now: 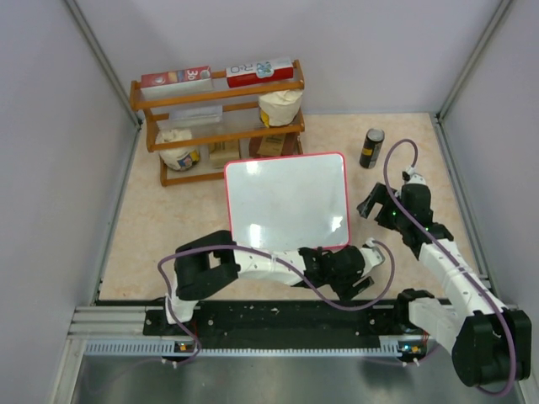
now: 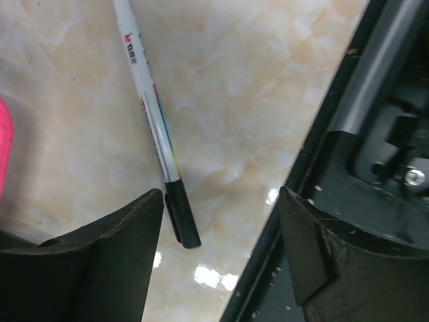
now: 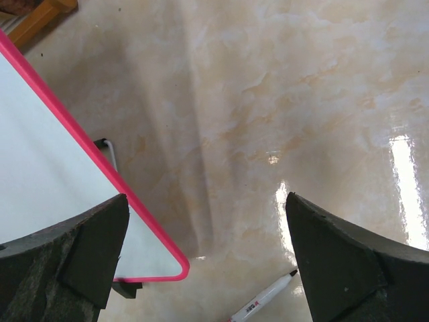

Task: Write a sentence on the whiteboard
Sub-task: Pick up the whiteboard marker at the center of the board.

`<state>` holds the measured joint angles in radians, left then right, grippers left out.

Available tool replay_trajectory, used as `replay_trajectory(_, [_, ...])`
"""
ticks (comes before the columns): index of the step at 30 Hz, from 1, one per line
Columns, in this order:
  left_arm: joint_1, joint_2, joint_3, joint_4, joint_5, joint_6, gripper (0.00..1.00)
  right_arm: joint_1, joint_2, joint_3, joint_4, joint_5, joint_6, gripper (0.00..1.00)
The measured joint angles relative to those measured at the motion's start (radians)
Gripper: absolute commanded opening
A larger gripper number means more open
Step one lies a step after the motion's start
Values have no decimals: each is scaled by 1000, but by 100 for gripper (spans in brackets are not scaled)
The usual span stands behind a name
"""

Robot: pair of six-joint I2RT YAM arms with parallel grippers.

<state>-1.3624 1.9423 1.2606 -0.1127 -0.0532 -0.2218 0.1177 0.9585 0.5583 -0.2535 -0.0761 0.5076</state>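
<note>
The whiteboard [image 1: 286,202] stands in the middle of the table, red-pink framed, and its white face is bare; no sentence shows on it. Its lower right corner [image 3: 47,181] fills the left of the right wrist view. A white marker [image 2: 151,107] lies flat on the table to the right of the board's near corner. Its black end rests between the fingers of my left gripper [image 2: 221,194], close beside the left one without touching. That gripper [image 1: 364,268] is open and low over the table. My right gripper [image 1: 375,202] hovers open by the board's right edge, above the marker's [image 3: 268,298] tip.
A wooden shelf rack [image 1: 215,118] with boxes and bags stands behind the board. A dark can [image 1: 371,148] stands at the back right. The black base rail [image 2: 375,134] runs just on the near side of my left gripper. Enclosure walls close both sides.
</note>
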Motion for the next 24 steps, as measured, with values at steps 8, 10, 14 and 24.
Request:
replay_trajectory(8, [5,51,4,13,-62,5,52,0,0,0,-2,-5,0,99])
replay_trajectory(10, [5,55,5,14,-77,6,35,0,0,0,-2,-6,0,99])
replay_trajectory(14, [5,59,7,14,-116,3,3,0,0,0,-2,-16,-1,99])
replay_trajectory(24, [11,10,-46,-2,-172,19,0,-1,-41,0,-8,-58,-11,99])
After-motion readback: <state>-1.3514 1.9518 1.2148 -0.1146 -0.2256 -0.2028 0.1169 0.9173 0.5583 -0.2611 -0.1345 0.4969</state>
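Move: The marker lies on the table with its middle about 6 cm ahead of the left hand, 3 cm to its right and 2 cm below; its black cap end is the near-left one, closest to the fingers. The whiteboard's right clip is some 10 cm ahead and 7 cm left of that hand, about 2 cm lower; the whiteboard's middle is roughly 23 cm ahead, 16 cm left and 1 cm down. From the right hand the marker is about 13 cm back, 2 cm left and 9 cm below. Sinking about 2 cm first, the left hand then slides slowly forward some 3 cm at that low height, turning slightly counter-clockwise, while its wide-spread fingers shut and pinch the marker by its black cap end. With the grip closed it then starts off quickly to the left, a centimetre or two, the marker held. ##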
